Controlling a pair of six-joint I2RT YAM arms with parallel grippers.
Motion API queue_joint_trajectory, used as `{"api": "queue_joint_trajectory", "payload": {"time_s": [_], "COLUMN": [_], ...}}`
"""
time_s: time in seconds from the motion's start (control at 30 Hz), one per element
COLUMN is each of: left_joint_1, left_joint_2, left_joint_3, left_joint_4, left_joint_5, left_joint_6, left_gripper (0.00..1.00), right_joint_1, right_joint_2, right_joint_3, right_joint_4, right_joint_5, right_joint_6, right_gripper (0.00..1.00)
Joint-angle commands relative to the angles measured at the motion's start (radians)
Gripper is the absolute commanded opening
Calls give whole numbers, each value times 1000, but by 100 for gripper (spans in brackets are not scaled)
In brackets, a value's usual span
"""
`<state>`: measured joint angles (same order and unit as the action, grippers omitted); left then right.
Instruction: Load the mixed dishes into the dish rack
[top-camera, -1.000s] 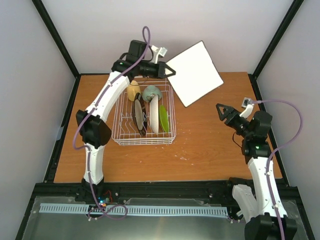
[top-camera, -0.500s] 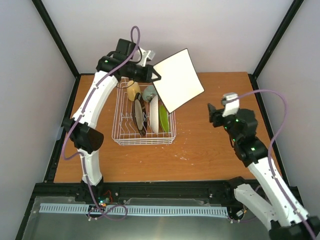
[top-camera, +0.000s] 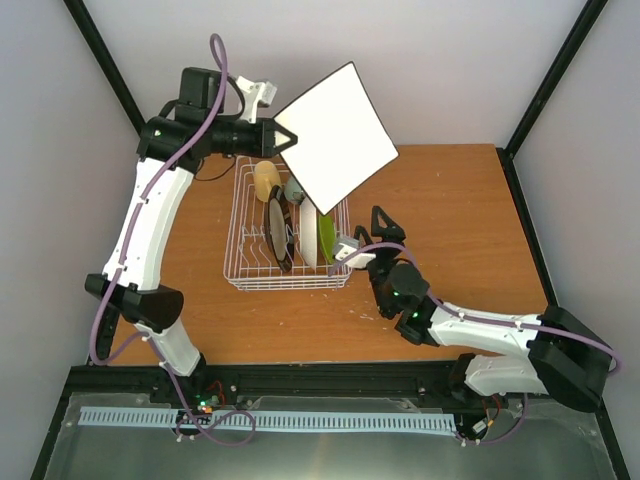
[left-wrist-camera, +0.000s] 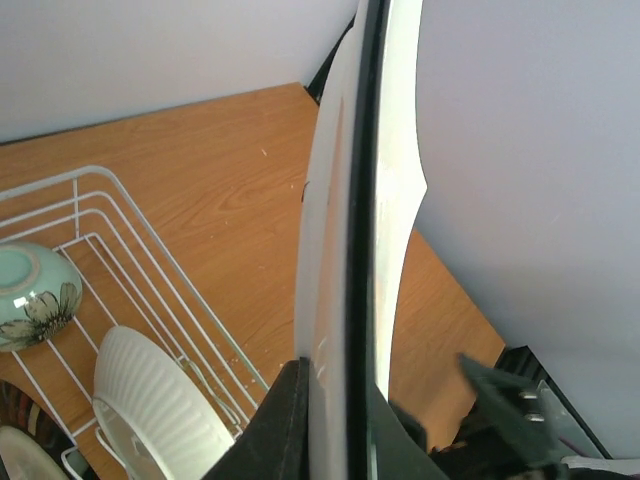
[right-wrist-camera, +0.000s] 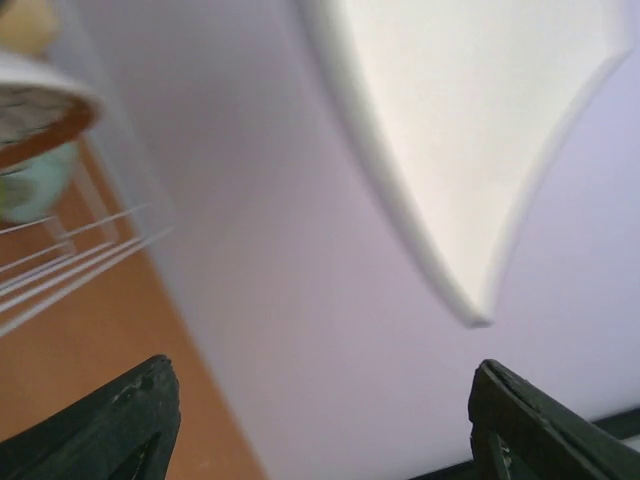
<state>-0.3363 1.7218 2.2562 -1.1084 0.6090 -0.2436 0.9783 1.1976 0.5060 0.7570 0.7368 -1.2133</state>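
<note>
My left gripper (top-camera: 283, 140) is shut on a corner of the square white plate (top-camera: 335, 130), which hangs tilted in the air above the back right of the dish rack (top-camera: 240, 283). In the left wrist view the plate (left-wrist-camera: 335, 200) runs edge-on between the fingers (left-wrist-camera: 285, 425). In the rack stand a yellow cup (top-camera: 265, 180), a pale mint bowl (top-camera: 298, 187), a dark-rimmed plate (top-camera: 278, 235), a white-backed plate (top-camera: 308, 232) and a lime-green plate (top-camera: 327, 238). My right gripper (top-camera: 372, 225) is open and holds nothing, just right of the rack, below the plate (right-wrist-camera: 470, 130).
The rack's white wires (left-wrist-camera: 120, 250) and the flowered mint bowl (left-wrist-camera: 30, 300) lie under the held plate. Bare wooden table (top-camera: 450, 220) stretches to the right of the rack. Black frame posts and pale walls close in the back and sides.
The left arm has swung the square plate left and higher, over the rack. The right arm has reached from the far right across to the rack's right side, and its jaws opened wider.
</note>
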Motion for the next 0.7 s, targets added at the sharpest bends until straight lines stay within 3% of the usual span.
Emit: {"api": "queue_joint_trajectory", "payload": {"time_s": [0.0,0.17,0.67], "left_joint_1": [5,5,6], "left_joint_2": [-39,-45,-129], "left_joint_3": [-1,-16,-86], "left_joint_4": [92,86,100], "left_joint_5": [39,61,144], "left_joint_6": [18,23,9], "left_gripper": [1,1,1], "right_joint_1": [40,49,12], "right_joint_2": [17,118,291], "right_joint_3": [-31,-44,71], "right_joint_4": [685,897,916], "right_joint_5": [46,-59,-97], "right_joint_6": [-455,-635,-641], "right_gripper": [78,79,79]}}
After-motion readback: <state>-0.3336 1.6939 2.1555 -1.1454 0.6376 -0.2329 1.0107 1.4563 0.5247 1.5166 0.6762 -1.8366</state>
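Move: Ahead of the empty right hand, about 13 cm out, 8 cm to its left and 12 cm above, is the middle of the square white plate. The green plate standing in the rack is 11 cm ahead, 11 cm left and 22 cm below it. From the left hand, which holds the square plate by its left edge, the rack's middle lies some 9 cm ahead, 4 cm left and 42 cm down. Rising quickly about 8 cm and easing back a little, the open right hand swings its fingertips up some 25 degrees, then sinks slightly and slips about 3 cm left, ending close to the square plate's near right edge, fingers still wide; contact can't be seen. The left hand keeps its pinch and lowers the plate about 3 cm towards the right gripper, tipping it slightly down. ##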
